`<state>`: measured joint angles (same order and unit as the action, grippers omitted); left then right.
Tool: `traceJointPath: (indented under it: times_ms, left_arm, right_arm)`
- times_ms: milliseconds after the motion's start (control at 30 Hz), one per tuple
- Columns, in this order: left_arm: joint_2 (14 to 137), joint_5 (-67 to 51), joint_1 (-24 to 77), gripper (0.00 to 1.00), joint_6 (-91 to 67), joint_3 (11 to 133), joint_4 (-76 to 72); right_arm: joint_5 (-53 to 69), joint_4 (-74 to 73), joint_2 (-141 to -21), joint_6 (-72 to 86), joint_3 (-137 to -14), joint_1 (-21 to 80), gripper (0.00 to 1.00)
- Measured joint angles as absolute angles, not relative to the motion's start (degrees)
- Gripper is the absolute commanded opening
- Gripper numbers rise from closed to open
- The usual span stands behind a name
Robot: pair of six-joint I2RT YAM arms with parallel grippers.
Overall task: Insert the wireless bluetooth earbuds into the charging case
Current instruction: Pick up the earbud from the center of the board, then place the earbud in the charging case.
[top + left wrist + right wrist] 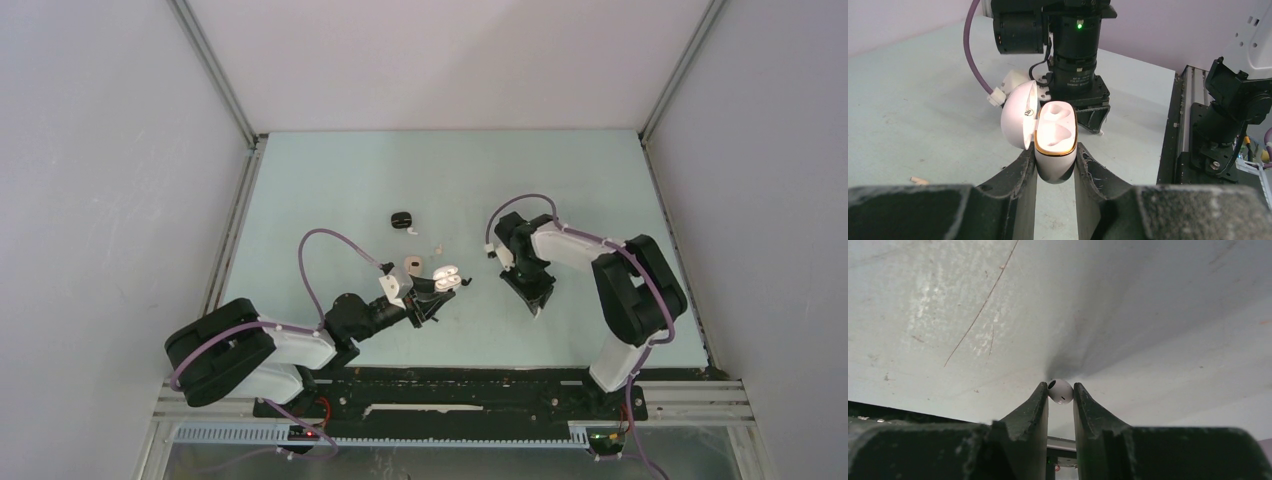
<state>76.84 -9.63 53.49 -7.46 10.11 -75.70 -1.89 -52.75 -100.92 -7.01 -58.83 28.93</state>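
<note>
A white charging case (1055, 145) with a gold rim is held upright off the table, my left gripper (1055, 165) shut on its lower body. Its lid (1018, 117) hangs open to the left, and both sockets look empty. In the top view the case (447, 280) sits near the centre. A small white earbud (1060, 391) rests on the table, pinched at its round head between the tips of my right gripper (1060, 387). The right gripper (539, 305) points down at the table to the right of the case.
A small black rounded piece (402, 219) lies farther back, with a tiny white bit (413, 231) beside it and another pale bit (438, 245) nearby. A beige piece (412, 265) lies close to the left arm. The black base rail (450, 385) runs along the near edge.
</note>
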Motion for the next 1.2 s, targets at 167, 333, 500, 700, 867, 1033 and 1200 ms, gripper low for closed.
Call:
traceJointPath:
  times_ms: [167, 333, 500, 700, 867, 1033, 1200]
  left_arm:
    - [77.4, -9.7, 53.5, 0.01, -7.6, 10.2, -75.9]
    - [79.5, -9.6, 53.5, 0.00, -8.0, 10.3, -77.0]
    - [81.4, -9.3, 53.5, 0.00, -9.7, 10.3, -79.3]
    - [79.2, -9.2, 53.5, 0.00, -11.9, 13.7, -75.6]
    - [73.9, -8.6, 53.5, 0.00, -12.0, 19.4, -65.8]
    - [70.8, -5.9, 53.5, 0.00, -12.0, 24.0, -55.2]
    - [69.6, -4.6, 53.5, 0.00, -12.0, 26.3, -49.1]
  right_arm:
    - [-2.9, -52.8, -94.7, -7.2, -59.1, 29.0, 0.00]
    - [-2.0, -52.6, -87.1, -8.7, -61.9, 29.0, 0.00]
    - [0.8, -48.8, -75.7, -11.8, -62.4, 29.0, 0.00]
    - [6.7, -39.2, -62.3, -15.0, -62.4, 29.1, 0.00]
    - [14.3, -36.1, -59.2, -18.0, -65.2, 30.1, 0.00]
    - [22.5, -36.1, -60.3, -22.3, -69.0, 31.1, 0.00]
    - [25.6, -34.7, -63.4, -25.5, -76.0, 31.3, 0.00]
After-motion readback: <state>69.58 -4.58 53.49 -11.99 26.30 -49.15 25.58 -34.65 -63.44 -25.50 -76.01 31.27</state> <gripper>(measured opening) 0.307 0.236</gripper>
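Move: The right hand already pinches the white earbud just above the table; the open charging case, held by the left hand, is about 19 cm to its left, roughly level front to back and 16 cm higher. On the table, the nearer black earbud lies about 15 cm left and 6 cm ahead of the right hand, the other black earbud 22 cm left and 2 cm back. From the left hand the white earbud is about 21 cm right, 1 cm ahead and 16 cm below. Right hand lifts the pinched earbud some 33 cm and leftward, fingers swinging left; left hand raises the case. ##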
